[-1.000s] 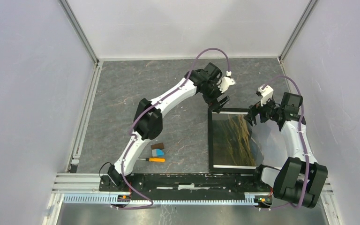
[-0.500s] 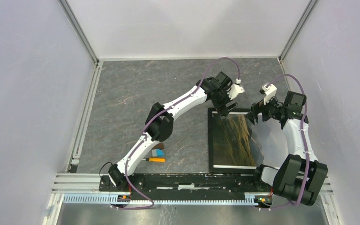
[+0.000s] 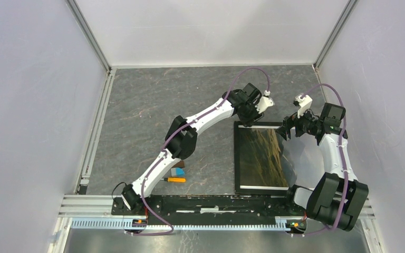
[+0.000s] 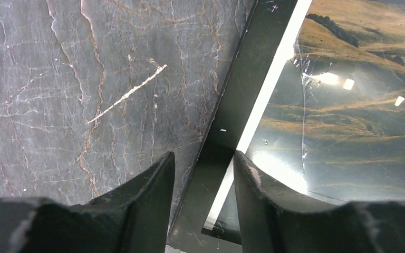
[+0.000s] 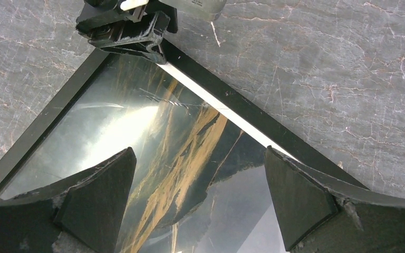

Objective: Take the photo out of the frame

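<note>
The frame [image 3: 236, 158] lies flat, glass up, on the grey table right of centre. The photo [image 3: 258, 155], a print of green-brown hills, shows under the glossy glass. My left gripper [image 3: 253, 122] is down at the frame's far left corner. In the left wrist view its jaws [image 4: 203, 155] stand half closed astride the black border [image 4: 248, 68], one finger over the table and one over the photo [image 4: 358, 105]. Contact is unclear. My right gripper [image 3: 285, 130] hovers wide open over the far right part of the glass [image 5: 184, 142], holding nothing.
A small brown block [image 3: 177, 164], a blue piece [image 3: 178, 172] and an orange-handled screwdriver [image 3: 175, 179] lie by the left arm's lower link. White walls close in the table on three sides, with a metal rail [image 3: 92, 137] along the left.
My left arm swung right and down onto the frame's far left corner, and its jaws narrowed from wide open to about half. The right gripper barely shifted.
</note>
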Motion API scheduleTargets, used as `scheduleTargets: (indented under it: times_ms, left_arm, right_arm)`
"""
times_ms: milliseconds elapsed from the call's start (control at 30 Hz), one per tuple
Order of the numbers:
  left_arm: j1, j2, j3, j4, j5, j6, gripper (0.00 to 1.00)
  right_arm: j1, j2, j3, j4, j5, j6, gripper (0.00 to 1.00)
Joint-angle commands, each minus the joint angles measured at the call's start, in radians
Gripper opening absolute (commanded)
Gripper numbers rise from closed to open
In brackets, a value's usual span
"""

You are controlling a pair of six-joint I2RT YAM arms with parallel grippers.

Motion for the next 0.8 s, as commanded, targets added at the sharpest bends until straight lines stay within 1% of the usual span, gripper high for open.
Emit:
scheduleTargets:
  times_ms: [0,100,133,200,267,400,500,600,667,767]
  left_arm:
    - [0.033,-0.035,-0.036,-0.008,-0.044,0.031,0.48]
    - [0.071,-0.056,-0.061,-0.040,-0.047,0.013,0.35]
    - [0.085,-0.073,-0.083,-0.042,-0.050,0.009,0.33]
    - [0.114,-0.115,-0.154,-0.035,-0.065,0.001,0.27]
    - [0.147,-0.158,-0.230,-0.016,-0.091,-0.016,0.17]
    - [0.230,-0.225,-0.333,-0.008,-0.114,-0.119,0.02]
    - [0.311,-0.297,-0.445,0.016,-0.098,-0.230,0.02]
    - [0.370,-0.404,-0.634,0.097,-0.110,-0.310,0.02]
    - [0.381,-0.504,-0.772,0.183,-0.158,-0.335,0.02]
    - [0.383,-0.619,-0.924,0.231,-0.237,-0.360,0.02]
  right_arm:
    - [-0.008,0.006,0.024,-0.005,-0.029,0.000,0.98]
    - [-0.009,0.008,0.020,-0.006,-0.032,-0.006,0.98]
    - [-0.009,0.011,0.020,-0.005,-0.032,-0.008,0.98]
    - [-0.009,0.021,0.026,-0.005,-0.035,-0.009,0.98]
    - [-0.009,0.038,0.040,-0.013,-0.041,-0.007,0.98]
    - [-0.010,0.055,0.053,-0.017,-0.050,-0.004,0.98]
    - [-0.010,0.054,0.049,-0.005,-0.041,0.007,0.98]
    - [-0.010,0.045,0.039,0.008,-0.027,0.021,0.98]
    - [-0.010,0.035,0.026,0.029,-0.011,0.035,0.98]
    - [-0.011,0.031,0.014,0.044,0.023,0.055,0.98]
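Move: The left fingers, part-open, already straddle the frame's far rail, with its far-left corner about 5 cm to their left at the same reach. The frame's middle, with the photo in it, lies roughly 15 cm back and 15 cm to the right, about level. The blue scraper lies some 30 cm left and 21 cm back, with the brown block about 3 cm beyond it. From the right hand, the frame's middle is about 10 cm back, 2 cm right and 11 cm below. The left fingers close the rest of the way and pinch the frame's far rail beside the far-left corner, one on the outer edge and one on the inner. Keeping that grip and staying low at the same height, the hand then drags the frame by this corner some 24 cm to the left, away from the right gripper, gathering speed and swinging counter-clockwise by about 35 degrees as it goes. ##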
